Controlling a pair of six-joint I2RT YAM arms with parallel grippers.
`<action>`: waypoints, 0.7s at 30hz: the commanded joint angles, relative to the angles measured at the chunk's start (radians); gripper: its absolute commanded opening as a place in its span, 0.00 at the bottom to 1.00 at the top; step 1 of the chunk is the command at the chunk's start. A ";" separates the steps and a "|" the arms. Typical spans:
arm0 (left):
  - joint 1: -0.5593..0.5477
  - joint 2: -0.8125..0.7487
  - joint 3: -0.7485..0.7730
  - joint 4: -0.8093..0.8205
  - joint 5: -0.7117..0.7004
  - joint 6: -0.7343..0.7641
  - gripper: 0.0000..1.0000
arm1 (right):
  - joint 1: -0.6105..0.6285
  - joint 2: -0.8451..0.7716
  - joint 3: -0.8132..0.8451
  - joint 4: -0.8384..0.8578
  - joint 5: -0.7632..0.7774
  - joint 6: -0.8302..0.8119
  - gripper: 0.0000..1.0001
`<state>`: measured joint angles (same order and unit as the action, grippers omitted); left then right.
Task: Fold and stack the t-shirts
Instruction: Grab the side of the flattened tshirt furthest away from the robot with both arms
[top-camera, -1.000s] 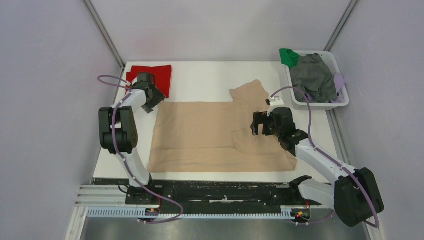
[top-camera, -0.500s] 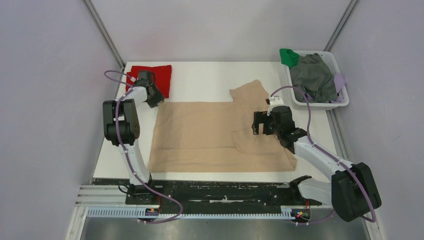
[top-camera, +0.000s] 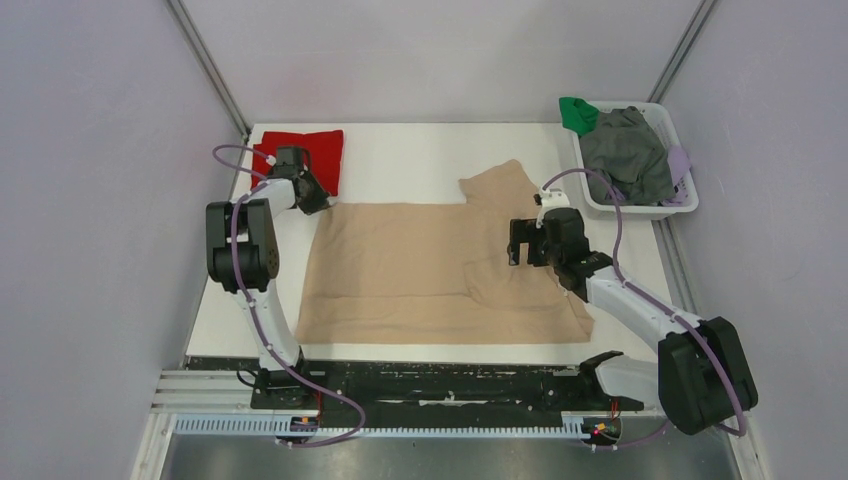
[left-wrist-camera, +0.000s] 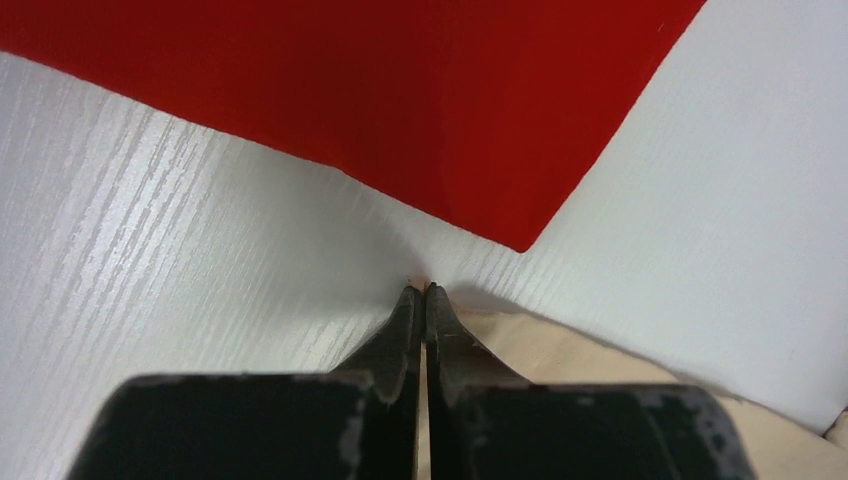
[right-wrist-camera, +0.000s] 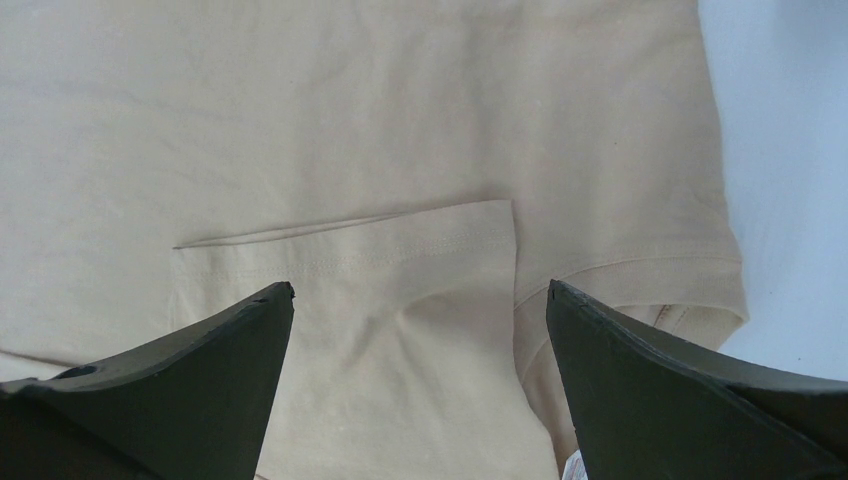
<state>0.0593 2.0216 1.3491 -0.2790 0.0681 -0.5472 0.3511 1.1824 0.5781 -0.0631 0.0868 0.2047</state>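
Note:
The beige t-shirt (top-camera: 400, 265) lies spread flat mid-table, one sleeve folded in over its right side and the other sticking out at the far right. My left gripper (top-camera: 318, 203) is shut on its far left corner (left-wrist-camera: 560, 355), a sliver of beige cloth showing between the fingertips (left-wrist-camera: 421, 290). The red t-shirt (top-camera: 318, 150), folded, lies just beyond that corner; it also shows in the left wrist view (left-wrist-camera: 400, 100). My right gripper (top-camera: 520, 245) is open and empty, just above the folded-in sleeve (right-wrist-camera: 400, 260) with its jaws (right-wrist-camera: 420, 290) wide apart. A small white label (right-wrist-camera: 575, 465) shows by the neck.
A white basket (top-camera: 680, 205) at the far right holds grey clothes (top-camera: 625, 155) and a green one (top-camera: 577, 113). Grey walls close in the table on three sides. The table's white top (top-camera: 420, 160) shows between the two shirts.
My left gripper has shifted slightly right to the beige shirt's corner and its elbow has drawn up. My right gripper has edged a little farther back over the shirt.

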 joint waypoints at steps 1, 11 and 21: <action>-0.005 -0.090 -0.081 0.070 0.023 0.046 0.02 | -0.020 0.083 0.117 0.025 0.028 -0.007 0.99; -0.006 -0.200 -0.154 0.095 0.039 0.048 0.02 | -0.065 0.582 0.693 -0.077 0.052 0.006 0.99; -0.006 -0.219 -0.160 0.084 0.054 0.053 0.02 | -0.085 1.080 1.285 -0.095 0.197 -0.041 0.95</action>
<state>0.0566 1.8519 1.1893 -0.2150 0.1066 -0.5339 0.2787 2.1490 1.7123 -0.1688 0.2085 0.1970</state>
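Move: The far sleeve end of the beige shirt is the right gripper's goal: about 28 cm ahead, 3 cm left and some 7 cm below. The folded-in near sleeve lies right under it, 3 cm back; the basket stands about 28 cm ahead and 40 cm right. The left gripper already pinches the far left corner; from it that sleeve end is about 10 cm ahead and 48 cm right, the red stack's middle 11 cm ahead and 10 cm left. Sweep the right gripper forward about 27 cm, drifting 3 cm left, over the shirt to its far sleeve end; arch up about 5 cm on the way, then start sinking, jaws wide and wrist turning some 10 degrees clockwise. Keep the left gripper shut on its corner, drawing it back a little, then lifting it about 3 cm. ##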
